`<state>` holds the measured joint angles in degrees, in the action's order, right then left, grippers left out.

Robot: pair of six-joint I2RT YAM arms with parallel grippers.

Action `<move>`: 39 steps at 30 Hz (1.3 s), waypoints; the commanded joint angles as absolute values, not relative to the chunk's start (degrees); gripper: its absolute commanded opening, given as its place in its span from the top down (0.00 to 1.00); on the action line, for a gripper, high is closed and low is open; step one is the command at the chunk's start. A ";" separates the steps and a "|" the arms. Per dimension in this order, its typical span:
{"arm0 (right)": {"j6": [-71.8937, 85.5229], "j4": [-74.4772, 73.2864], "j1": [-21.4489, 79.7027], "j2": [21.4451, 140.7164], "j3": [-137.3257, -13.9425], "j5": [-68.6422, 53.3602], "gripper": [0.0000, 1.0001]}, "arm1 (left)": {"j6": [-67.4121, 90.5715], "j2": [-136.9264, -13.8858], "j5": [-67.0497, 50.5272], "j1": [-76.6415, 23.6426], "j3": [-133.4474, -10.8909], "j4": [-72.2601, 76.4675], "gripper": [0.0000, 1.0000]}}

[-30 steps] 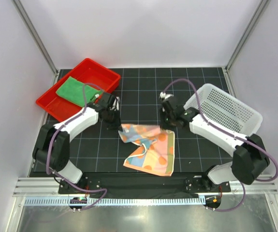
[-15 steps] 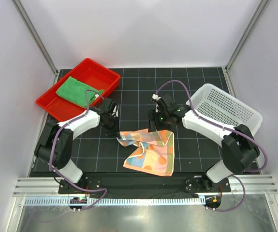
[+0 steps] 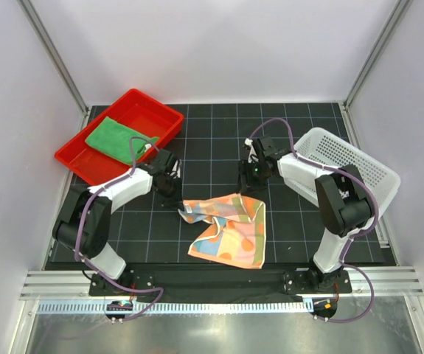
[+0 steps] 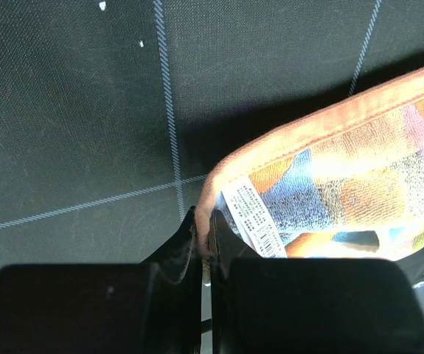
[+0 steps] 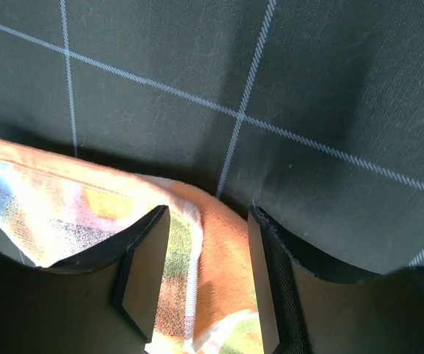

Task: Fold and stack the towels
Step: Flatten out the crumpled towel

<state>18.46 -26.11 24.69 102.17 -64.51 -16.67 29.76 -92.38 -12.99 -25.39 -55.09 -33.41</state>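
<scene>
The pastel-striped towel with orange dots [image 3: 228, 230] lies crumpled on the black mat in the middle, partly folded over itself. My left gripper [image 3: 178, 204] is shut on its far left corner. In the left wrist view the orange hem [image 4: 270, 151] is pinched between the closed fingers [image 4: 203, 225], beside the white care label [image 4: 252, 217]. My right gripper [image 3: 255, 183] hovers open over the far right corner. In the right wrist view that corner [image 5: 223, 251] lies loose between the spread fingers [image 5: 207, 215]. The green towel [image 3: 117, 137] rests folded in the red tray [image 3: 150, 112].
A white perforated basket [image 3: 344, 168] stands tilted at the right, close behind the right arm. The red tray sits at the far left. Frame posts and white walls enclose the mat.
My right gripper has opened and come down to the towel's far right corner. The towel's far edge has sagged onto the mat. The left gripper has kept its grip.
</scene>
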 commanded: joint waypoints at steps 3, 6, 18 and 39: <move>16.08 -21.54 24.34 103.44 -65.57 -24.60 0.46 | 29.71 -92.02 -13.89 -25.58 -55.90 -31.55 1.00; 15.73 -20.22 24.26 104.50 -65.48 -25.75 0.48 | 29.79 -92.02 -14.24 -25.58 -56.07 -31.38 1.00; 15.21 -19.95 24.17 104.42 -63.55 -25.84 0.53 | 29.71 -92.37 -14.24 -25.58 -56.07 -31.29 1.00; 22.14 -43.86 34.10 61.28 -62.23 -6.44 0.99 | 25.40 -64.35 -29.09 -26.98 -59.41 -33.13 1.00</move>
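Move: The right end of the crumpled towel's far edge lies almost between the right hand's open fingers, about 2 cm to its left and 1 cm below. From that hand, the left corner is some 19 cm left and 4 cm back, the towel's loose body about 16 cm back and 5 cm left, and the white basket roughly 30 cm right and 8 cm ahead. For the left hand, already gripping the left corner, the right end is about 18 cm right and 5 cm ahead. Keep the left gripper pinched on its corner while the right eases 2 cm left, sinks about 1 cm and shuts on the right end of the far edge. Then raise both quickly, well clear of the mat: the right some 19 cm up while drawing back, the left about 14 cm up and slightly rightward, fingers tipping forward, the left's also to the right. ##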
